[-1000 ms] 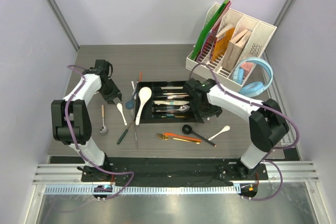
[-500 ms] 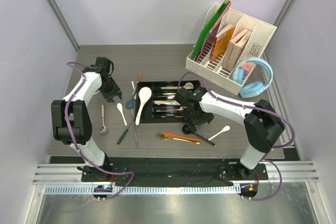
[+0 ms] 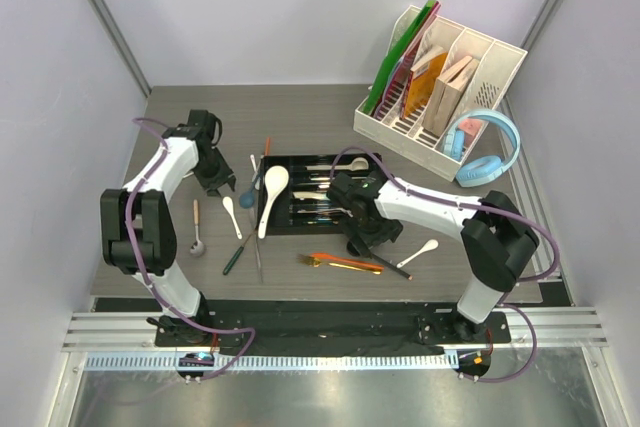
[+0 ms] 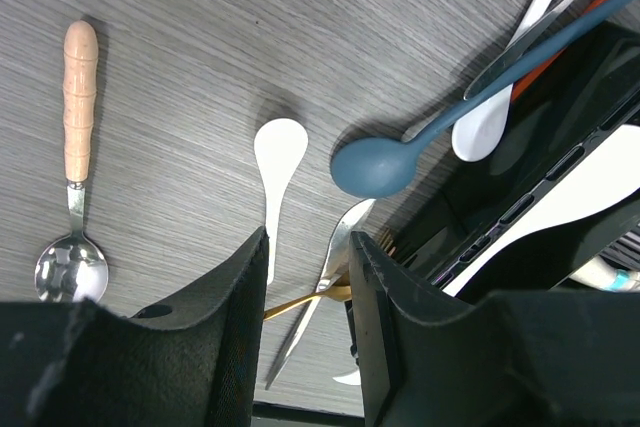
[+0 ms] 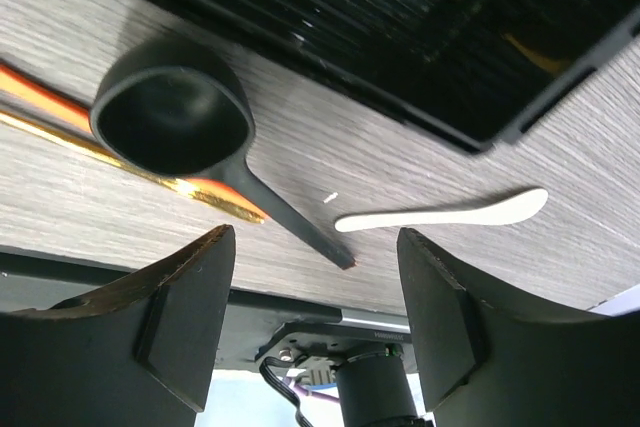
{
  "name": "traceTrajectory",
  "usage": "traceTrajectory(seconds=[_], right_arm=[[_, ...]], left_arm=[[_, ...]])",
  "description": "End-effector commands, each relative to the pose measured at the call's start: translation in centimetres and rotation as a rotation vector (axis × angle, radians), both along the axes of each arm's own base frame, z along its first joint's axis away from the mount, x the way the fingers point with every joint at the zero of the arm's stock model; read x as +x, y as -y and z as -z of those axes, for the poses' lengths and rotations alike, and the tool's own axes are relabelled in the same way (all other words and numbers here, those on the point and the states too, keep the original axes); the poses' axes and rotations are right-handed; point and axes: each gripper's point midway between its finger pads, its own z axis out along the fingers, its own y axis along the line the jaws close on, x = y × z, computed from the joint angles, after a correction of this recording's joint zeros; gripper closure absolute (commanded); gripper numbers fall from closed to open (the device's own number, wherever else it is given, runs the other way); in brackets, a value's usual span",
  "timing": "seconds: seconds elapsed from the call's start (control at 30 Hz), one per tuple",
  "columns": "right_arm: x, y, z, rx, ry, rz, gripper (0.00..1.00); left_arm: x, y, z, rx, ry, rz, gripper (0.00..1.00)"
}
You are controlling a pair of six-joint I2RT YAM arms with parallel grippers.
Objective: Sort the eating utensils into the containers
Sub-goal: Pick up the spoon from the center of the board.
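Note:
The black cutlery tray (image 3: 300, 222) lies mid-table with several steel utensils in it. A large white ceramic spoon (image 3: 270, 197) lies across its left end. My left gripper (image 3: 215, 185) is open and empty, left of the tray, above a blue spoon (image 4: 372, 167), a small white spoon (image 4: 277, 152) and a wooden-handled steel spoon (image 4: 78, 97). My right gripper (image 3: 365, 239) is open and empty, just in front of the tray's near edge (image 5: 420, 37), over a black scoop spoon (image 5: 170, 117). A white spoon (image 5: 450, 215) lies to its right.
Orange chopsticks and a gold fork (image 3: 340, 262) lie near the front edge. A steel knife and a dark-green-handled utensil lie front left. A white file organiser (image 3: 440, 87) and light-blue headphones (image 3: 485, 147) stand at the back right.
My right gripper has moved from over the tray's right end toward the near side, to above the black scoop spoon. The left arm has barely moved.

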Motion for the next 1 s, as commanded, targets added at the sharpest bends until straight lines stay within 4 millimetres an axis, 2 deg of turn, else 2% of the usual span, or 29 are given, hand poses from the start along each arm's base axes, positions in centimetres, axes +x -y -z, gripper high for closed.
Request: traceTrajectory(seconds=[0.0, 0.23, 0.4, 0.47, 0.5, 0.57, 0.63, 0.7, 0.77, 0.8, 0.9, 0.97], right_arm=[[1.0, -1.5, 0.2, 0.03, 0.003, -0.042, 0.29], [1.2, -2.1, 0.9, 0.035, -0.02, -0.058, 0.29], [1.4, -2.2, 2.5, 0.008, -0.047, -0.051, 0.32], [1.6, -2.3, 2.8, 0.014, -0.056, -0.046, 0.37], [1.5, -2.1, 3.1, 0.012, -0.069, -0.035, 0.44], [1.5, -2.1, 3.4, 0.025, -0.083, -0.021, 0.51], [1.5, -2.0, 3.5, 0.041, -0.095, -0.004, 0.62], [1.5, -2.0, 3.5, 0.051, -0.095, 0.004, 0.8], [1.5, -2.0, 3.3, 0.055, -0.092, 0.005, 0.88], [1.5, -1.9, 3.4, 0.053, -0.092, 0.005, 0.97], [1.5, -1.9, 3.0, 0.052, -0.096, 0.007, 0.99], [1.6, -2.0, 2.1, 0.055, -0.097, 0.007, 0.99]], left_arm=[[0.7, 0.0, -0.8, 0.019, 0.014, 0.002, 0.61], [0.9, 0.3, -1.2, 0.033, 0.002, 0.03, 0.61], [1.6, 0.8, -1.8, 0.037, 0.015, 0.049, 0.61], [1.6, 0.9, -1.9, 0.038, 0.01, 0.055, 0.61], [1.6, 1.0, -2.0, 0.039, 0.01, 0.059, 0.61], [1.5, 1.0, -2.1, 0.042, 0.01, 0.064, 0.61], [1.4, 1.1, -1.9, 0.041, 0.004, 0.068, 0.61], [1.5, 1.2, -1.8, 0.04, 0.001, 0.068, 0.61], [1.4, 1.3, -1.7, 0.041, -0.002, 0.073, 0.61], [1.5, 1.3, -1.7, 0.039, -0.002, 0.073, 0.61], [1.6, 1.5, -1.5, 0.035, -0.004, 0.076, 0.61], [1.8, 1.4, -1.5, 0.038, -0.002, 0.075, 0.62]])
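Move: The black spoon lies under the right hand: its middle is about 1 cm left and level fore and aft, some 4 cm below, with its bowl to the left and slightly ahead. On the table around it, a small white spoon is about 8 cm right and level, the orange fork about 8 cm left and 1 back, the tray's middle some 12 left and 13 ahead. From the left hand the black spoon is about 35 cm right and 16 back. The right hand sinks about 4 cm onto the black spoon, easing slightly left, and closes, pinching it near the bowl. ##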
